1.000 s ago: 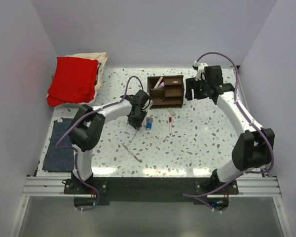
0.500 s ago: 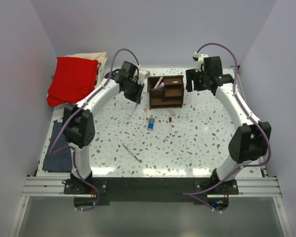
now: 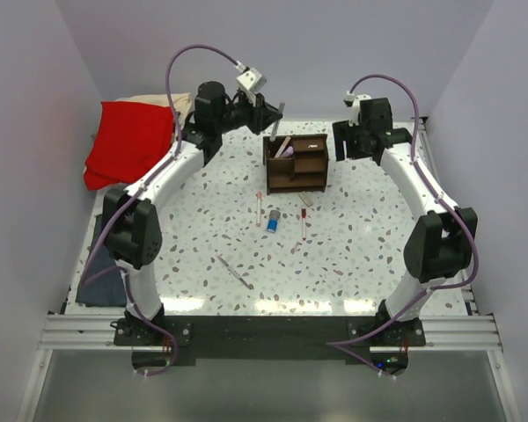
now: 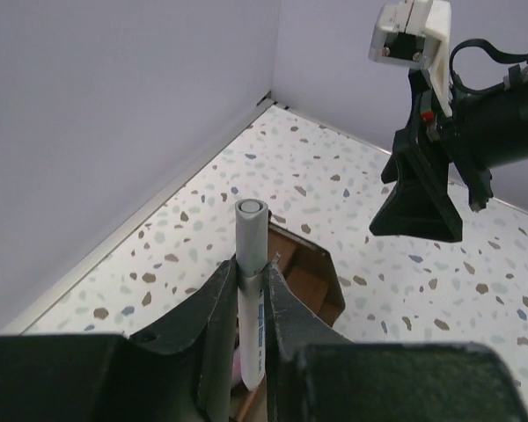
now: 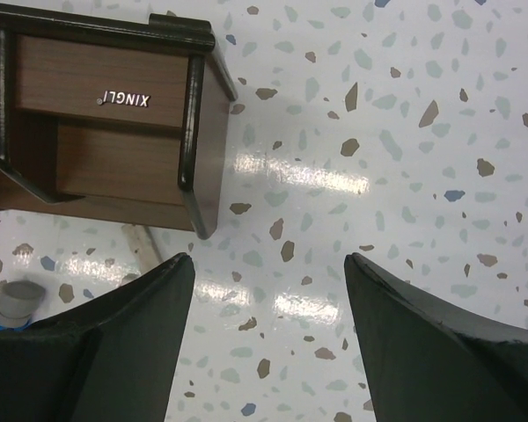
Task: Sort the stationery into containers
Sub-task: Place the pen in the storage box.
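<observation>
My left gripper [image 3: 269, 115] hangs above the back left corner of the dark wooden organizer [image 3: 310, 182], shut on a grey-white pen [image 4: 250, 230] that stands upright over a compartment [image 4: 318, 280]. That compartment holds pink and white pens [image 3: 284, 147]. My right gripper [image 3: 346, 151] is open and empty just right of the organizer [image 5: 114, 132]. In front of the box lie a pink-red pen [image 3: 259, 209], a blue-and-white cylinder [image 3: 273, 220], a red pen [image 3: 304, 225], a tiny reddish piece [image 3: 306, 200] and a silvery pen [image 3: 235, 271].
A red cloth [image 3: 128, 145] on a beige one sits at the back left. A folded blue-grey cloth [image 3: 101, 274] lies at the left edge. Walls close in the back and both sides.
The left arm rose from the table's middle and swung back to above the organizer, carrying the grey-white pen. The right gripper shifted slightly back and stayed open.
</observation>
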Robot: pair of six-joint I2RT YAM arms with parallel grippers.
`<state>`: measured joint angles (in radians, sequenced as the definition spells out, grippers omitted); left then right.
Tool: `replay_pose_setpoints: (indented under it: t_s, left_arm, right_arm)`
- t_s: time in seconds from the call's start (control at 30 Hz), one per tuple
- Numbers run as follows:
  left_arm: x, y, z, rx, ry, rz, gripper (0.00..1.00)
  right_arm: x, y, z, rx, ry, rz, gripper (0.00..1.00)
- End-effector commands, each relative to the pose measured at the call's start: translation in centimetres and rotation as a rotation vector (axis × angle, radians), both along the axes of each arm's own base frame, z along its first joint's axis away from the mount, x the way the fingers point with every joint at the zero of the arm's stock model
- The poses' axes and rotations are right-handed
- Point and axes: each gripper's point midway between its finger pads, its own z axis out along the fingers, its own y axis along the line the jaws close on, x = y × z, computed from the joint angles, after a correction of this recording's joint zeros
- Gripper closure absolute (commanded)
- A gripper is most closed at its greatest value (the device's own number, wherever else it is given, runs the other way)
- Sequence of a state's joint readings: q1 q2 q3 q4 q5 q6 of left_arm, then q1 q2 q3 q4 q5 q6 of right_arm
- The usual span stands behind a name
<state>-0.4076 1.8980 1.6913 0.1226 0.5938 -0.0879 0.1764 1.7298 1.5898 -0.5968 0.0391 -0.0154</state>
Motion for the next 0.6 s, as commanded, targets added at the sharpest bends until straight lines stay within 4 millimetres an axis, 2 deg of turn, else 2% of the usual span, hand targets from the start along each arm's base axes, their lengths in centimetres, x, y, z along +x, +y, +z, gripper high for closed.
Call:
replay_pose_setpoints:
  t_s: [0.0,0.27,0.47,0.57]
  left_arm:
    - [1.4,-2.2,1.8,-0.145,-0.15,-0.074,1.0]
    - [3.2,-4.0,-1.0,-0.153,-0.141,-0.088,1.0]
    - [3.5,-4.1,-3.6,-0.127,-0.11,-0.086,1.0]
    - [3.6,-4.0,-4.3,-0.12,-0.102,-0.078,1.0]
  right_arm:
    - [0.9,-0.7,2.2,-0.034,-0.069,-0.016,0.27]
    - [0.4,-1.3,2.3,-0.055,-0.07,-0.024,0.27]
    - [-0.3,-1.6,1.8,-0.055,-0.059,-0.034,0.27]
    - [-0.6,-1.7,1.7,-0.055,-0.055,-0.036,0.27]
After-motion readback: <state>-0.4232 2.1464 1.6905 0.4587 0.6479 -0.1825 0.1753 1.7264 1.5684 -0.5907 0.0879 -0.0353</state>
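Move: The left hand already holds the white pen nearly upright. The storage box's middle lies about 8 cm to its right, level with it fore and aft, and some 25 cm below. On the table some 30 cm below, a blue bottle lies about 16 cm back and 1 cm left, the red-tipped pencil 13 cm back and 5 cm left, and the eraser 10 cm back and 7 cm right. From the right hand, the box is roughly 12 cm left, level fore and aft, 14 cm below. The left hand, keeping its closed grip on the upright pen, first eases forward and to the right over the storage box, then mostly sinks, ending about 7 cm lower and some 4 cm forward and 4 cm right of where it was. Its wrist turns only some 5 degrees as the pen's lower end comes down towards the box's left compartment, beside the pink marker, and the sinking levels off with the fingers still shut on the pen. ##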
